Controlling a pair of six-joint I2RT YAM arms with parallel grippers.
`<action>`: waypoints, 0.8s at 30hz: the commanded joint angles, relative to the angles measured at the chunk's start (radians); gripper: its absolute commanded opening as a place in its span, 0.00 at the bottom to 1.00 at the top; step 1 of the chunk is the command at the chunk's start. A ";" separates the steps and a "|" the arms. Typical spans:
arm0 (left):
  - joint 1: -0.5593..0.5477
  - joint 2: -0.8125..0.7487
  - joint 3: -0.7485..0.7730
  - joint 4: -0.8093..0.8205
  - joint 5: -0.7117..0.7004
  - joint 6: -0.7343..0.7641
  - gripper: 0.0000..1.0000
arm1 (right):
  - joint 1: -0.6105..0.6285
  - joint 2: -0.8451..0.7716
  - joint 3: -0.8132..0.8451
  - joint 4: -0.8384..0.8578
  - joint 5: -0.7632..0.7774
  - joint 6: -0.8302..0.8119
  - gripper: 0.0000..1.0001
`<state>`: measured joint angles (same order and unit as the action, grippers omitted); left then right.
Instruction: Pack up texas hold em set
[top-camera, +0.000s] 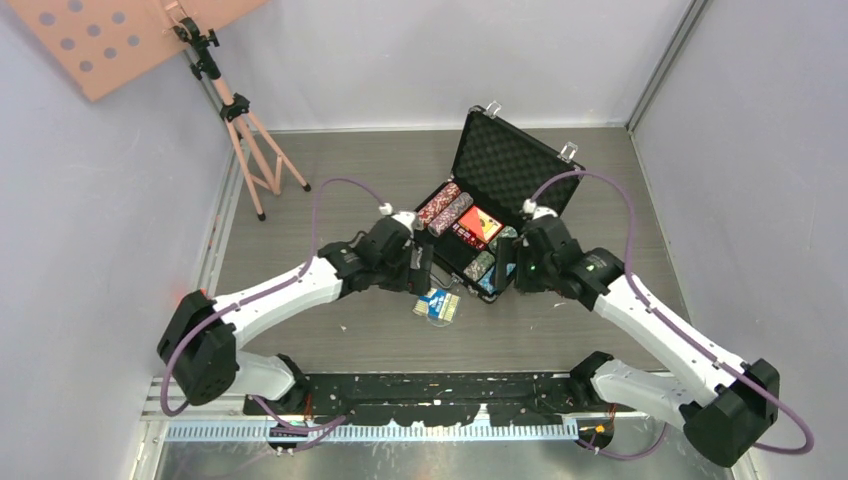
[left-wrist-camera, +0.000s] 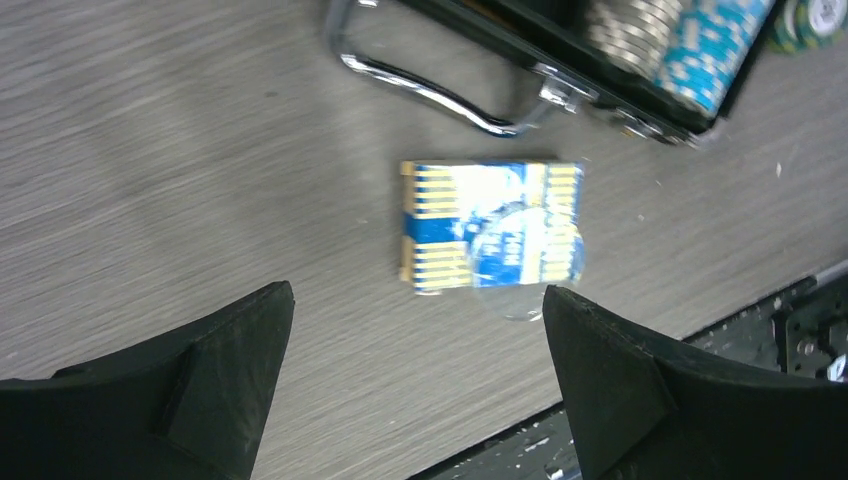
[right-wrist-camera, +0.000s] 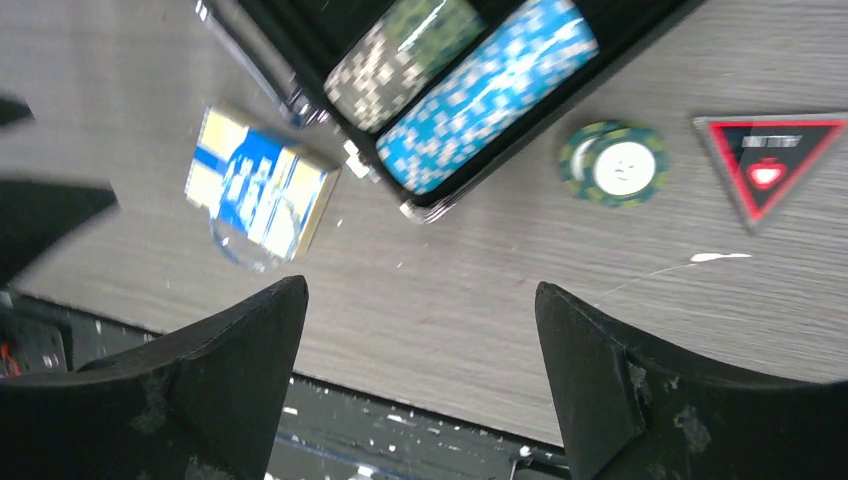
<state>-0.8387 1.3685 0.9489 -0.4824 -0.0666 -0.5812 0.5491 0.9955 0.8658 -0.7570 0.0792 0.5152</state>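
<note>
The black briefcase lies open at mid-table with its foam lid up. It holds red-white chip rows, a red card deck, and green and blue chip rows. A blue card deck lies on the table in front of the case handle, with a clear round piece overlapping it. A small stack of green chips sits on the table beside the case. My left gripper hovers open and empty just short of the blue deck. My right gripper is open and empty over the case's near corner.
A black and red triangular marker lies on the table to the right of the green chips. A pink tripod and a pink perforated board stand at the back left. A black rail runs along the near table edge.
</note>
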 joint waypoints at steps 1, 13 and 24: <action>0.133 -0.131 -0.062 0.012 0.018 -0.015 1.00 | 0.135 0.045 0.008 0.063 0.042 0.060 0.91; 0.363 -0.296 -0.212 0.006 0.129 -0.021 1.00 | 0.500 0.441 0.167 0.128 0.196 0.116 0.98; 0.368 -0.296 -0.237 0.036 0.175 0.005 1.00 | 0.560 0.668 0.285 0.114 0.215 0.151 0.96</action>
<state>-0.4763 1.0901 0.7116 -0.4847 0.0727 -0.5945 1.1069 1.6482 1.1080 -0.6575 0.2687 0.6331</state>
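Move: The blue-and-yellow card box lies about 16 cm to the right gripper's left, hardly 1 cm back and some 12 cm below it. The case handle is about 8 cm farther out than the box and level with it sideways; the blue chip stack is 8 cm ahead and 4 cm left of the right gripper. From the left gripper the card box is roughly 6 cm right, 1 cm ahead and 8 cm down. Swing the right gripper some 15 cm left and lower it about 9 cm, drawing it back a little early on, past the near corner of the case to just above the card box; turn it about 20 degrees counter-clockwise and keep the fingers wide open, not touching yet. Meanwhile clear the left gripper about 10 cm left, away from the box, open, then let it settle. ##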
